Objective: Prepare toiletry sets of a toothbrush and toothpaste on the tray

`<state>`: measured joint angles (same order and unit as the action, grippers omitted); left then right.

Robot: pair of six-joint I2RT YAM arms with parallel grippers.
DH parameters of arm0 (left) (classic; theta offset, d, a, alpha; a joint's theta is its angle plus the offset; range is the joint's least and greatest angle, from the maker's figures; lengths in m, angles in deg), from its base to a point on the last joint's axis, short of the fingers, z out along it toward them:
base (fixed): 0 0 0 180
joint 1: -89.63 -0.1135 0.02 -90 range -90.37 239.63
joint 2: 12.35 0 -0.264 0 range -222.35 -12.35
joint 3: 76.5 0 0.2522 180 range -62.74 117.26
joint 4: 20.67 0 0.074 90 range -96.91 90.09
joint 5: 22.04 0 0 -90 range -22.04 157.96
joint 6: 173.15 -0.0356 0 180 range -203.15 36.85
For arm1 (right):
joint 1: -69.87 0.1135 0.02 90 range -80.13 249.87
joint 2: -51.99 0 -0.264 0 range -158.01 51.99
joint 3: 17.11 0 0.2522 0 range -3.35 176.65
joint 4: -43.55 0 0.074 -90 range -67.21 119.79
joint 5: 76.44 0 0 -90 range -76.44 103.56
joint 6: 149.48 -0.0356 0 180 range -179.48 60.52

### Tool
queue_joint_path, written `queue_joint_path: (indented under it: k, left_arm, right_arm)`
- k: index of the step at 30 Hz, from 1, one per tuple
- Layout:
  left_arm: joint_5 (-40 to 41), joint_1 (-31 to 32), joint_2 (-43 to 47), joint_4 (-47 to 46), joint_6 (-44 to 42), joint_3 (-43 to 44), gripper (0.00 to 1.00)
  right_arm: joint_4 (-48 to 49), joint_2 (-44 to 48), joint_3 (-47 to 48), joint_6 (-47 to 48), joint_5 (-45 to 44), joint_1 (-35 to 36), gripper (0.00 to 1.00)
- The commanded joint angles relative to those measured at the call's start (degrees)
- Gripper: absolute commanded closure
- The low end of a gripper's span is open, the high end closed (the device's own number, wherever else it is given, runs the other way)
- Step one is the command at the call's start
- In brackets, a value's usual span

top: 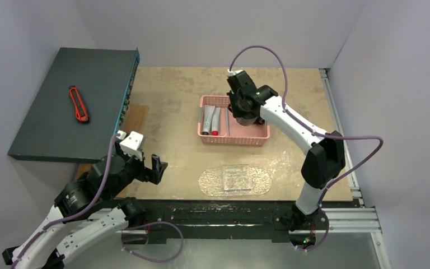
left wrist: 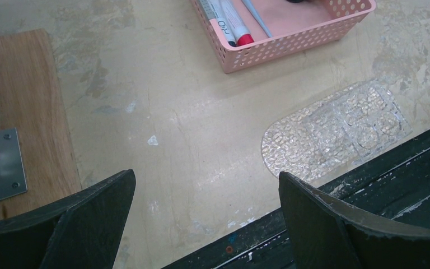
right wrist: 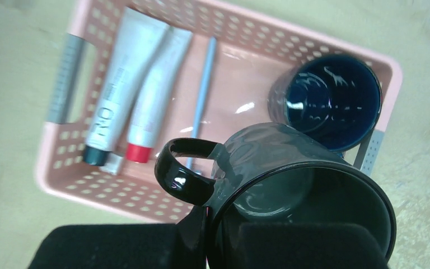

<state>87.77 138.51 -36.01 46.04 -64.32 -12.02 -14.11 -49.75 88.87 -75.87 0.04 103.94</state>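
Note:
My right gripper [right wrist: 224,241] is shut on the rim of the dark green mug [right wrist: 291,168], one finger inside and one outside, near its handle. The mug hangs tilted over the pink basket [right wrist: 145,193]. In the basket stand the blue mug [right wrist: 330,101] and lie two silvery tubes [right wrist: 157,95], one red-capped, one dark-capped, beside a pale-blue toothbrush [right wrist: 201,95]. The transparent oval tray [top: 237,179] lies with a clear rectangular plastic piece on it near the table's front edge. My left gripper [left wrist: 207,190] hovers open over bare table left of the tray [left wrist: 336,134], holding nothing.
A dark flat box [top: 45,129] with a red box cutter [top: 78,104] on it sits at the far left. A wooden board [left wrist: 17,106] with a metal plate [left wrist: 3,162] lies left of my left gripper. The black frame rail [top: 229,210] runs along the near edge.

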Motion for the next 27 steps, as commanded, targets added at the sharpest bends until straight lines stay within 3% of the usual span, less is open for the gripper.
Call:
queue_joint_path:
  k: [1,15,27]
  left_arm:
    - [1.1,0.1,0.0,-0.7,-0.9,0.0,0.01]
    - [2.8,0.1,1.0,-0.1,-0.2,0.3,0.0]
    - [5.1,0.1,3.2,0.4,0.7,0.5,0.0]
  right_arm:
    - [-1.3,4.8,6.6,1.8,-5.6,4.7,1.0]
    - [-6.3,5.8,12.1,-0.7,-7.7,21.2,1.0]
    - [-6.4,4.1,9.0,-6.9,-9.0,33.1,1.0]
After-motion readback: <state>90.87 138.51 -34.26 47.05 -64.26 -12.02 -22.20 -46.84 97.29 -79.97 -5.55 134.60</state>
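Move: The right hand already holds the green mug above the basket. The free left end of the clear tray, where the mug seems bound, lies about 23 cm back, 12 cm to its left and 17 cm down. The clear case on the tray is some 23 cm back and 2 cm left, the toothpaste tubes 11 cm left and level with the hand, and the blue mug 4 cm ahead, 6 cm right. From the left hand, the tray's left end is roughly 18 cm right, level with it, 24 cm down. Still pinching the green mug by its wall beside the handle, the right hand finishes its lift with another 6 cm or so upward, already starting to swing left. It then stays at that height and sweeps back and left, about 16 cm back and 15 cm left in all, out over the basket's near left part and towards the tray's left end, while the wrist turns some 25 degrees counter-clockwise and the fingers stay shut. ##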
